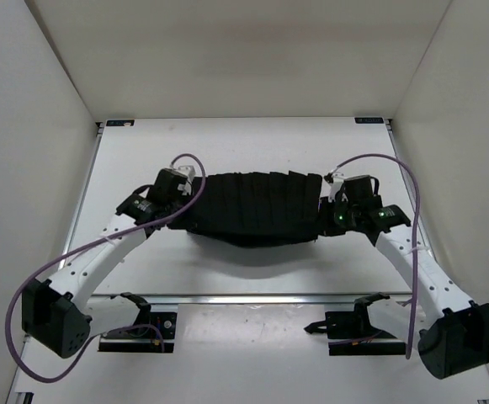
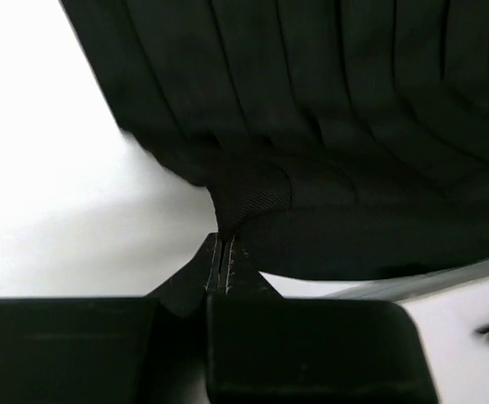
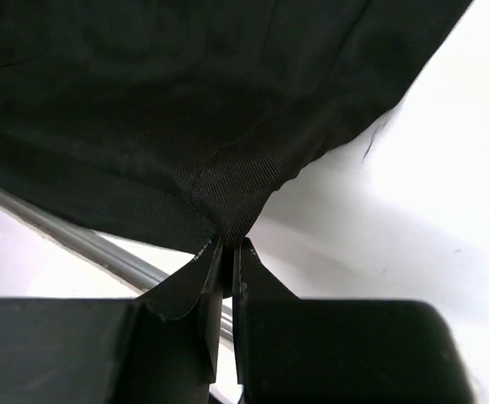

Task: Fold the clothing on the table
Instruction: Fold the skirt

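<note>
The clothing, a black pleated garment, hangs stretched between my two grippers above the white table, sagging a little in the middle over its own shadow. My left gripper is shut on its left corner; in the left wrist view the fingertips pinch a bunched corner of the clothing at the left gripper. My right gripper is shut on the right corner; in the right wrist view the clothing fans out from the right gripper.
A silver metal rail runs across the table in front of the arms' bases. White walls close in the left, right and back. Purple cables loop beside each arm.
</note>
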`<state>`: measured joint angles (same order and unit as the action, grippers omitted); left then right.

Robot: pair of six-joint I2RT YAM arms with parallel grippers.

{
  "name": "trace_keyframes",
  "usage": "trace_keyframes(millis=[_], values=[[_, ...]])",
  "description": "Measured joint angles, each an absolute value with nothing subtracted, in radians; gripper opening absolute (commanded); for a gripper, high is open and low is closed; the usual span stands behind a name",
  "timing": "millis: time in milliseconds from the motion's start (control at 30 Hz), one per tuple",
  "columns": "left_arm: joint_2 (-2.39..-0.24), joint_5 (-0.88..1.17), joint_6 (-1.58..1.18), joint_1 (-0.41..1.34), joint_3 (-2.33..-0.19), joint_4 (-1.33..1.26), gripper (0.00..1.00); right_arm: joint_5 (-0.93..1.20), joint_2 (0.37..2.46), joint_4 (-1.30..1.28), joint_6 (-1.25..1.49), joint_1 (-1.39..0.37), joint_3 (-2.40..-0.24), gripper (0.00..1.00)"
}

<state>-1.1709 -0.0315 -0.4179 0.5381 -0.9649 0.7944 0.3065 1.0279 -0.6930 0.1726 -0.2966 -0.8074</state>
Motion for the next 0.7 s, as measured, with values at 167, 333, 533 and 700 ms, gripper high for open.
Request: trace_keyframes(millis=[167, 333, 533, 700], values=[[-1.295, -0.003, -0.423, 0.406, -1.086, 0.753, 0.0, 0.354, 1.195, -0.639, 0.153, -0.219, -0.942, 0.0], [-1.613, -0.004, -0.397, 0.326, -1.336, 0.713, 0.03, 0.374, 1.476, -0.53, 0.135, -0.179, -1.11, 0.08], [-1.925, -0.033, -0.371, 0.266, -1.597, 0.691, 0.99, 0.389, 1.823, -0.458, 0.128, -0.136, -1.446, 0.85], [-2.007, -0.072, -0.361, 0.254, -1.726, 0.681, 0.99, 0.353, 1.919, -0.434, 0.111, -0.115, -1.627, 0.99]])
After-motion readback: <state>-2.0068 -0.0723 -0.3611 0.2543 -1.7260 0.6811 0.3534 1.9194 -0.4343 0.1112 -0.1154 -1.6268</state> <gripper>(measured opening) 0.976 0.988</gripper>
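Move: The skirt's near edge is already pinched by both grippers, about 45 cm apart. Its far edge, where the held edge is going, lies some 12 cm below the hands: the far left corner is about 28 cm ahead of the left hand and 1 cm to its right, the far right corner about 29 cm straight ahead of the right hand. The skirt's middle is 16 cm ahead of the left hand, 22 cm right and 10 cm below. The skirt's held near edge is carried swiftly forward over the rest towards its far edge, both hands travelling roughly 25 cm almost level and then opening wide to let it go. The left hand dips about 3 cm as it opens and turns some 15 degrees counter-clockwise; the right runs a little farther, rising and tipping its fingers outward at the end. ##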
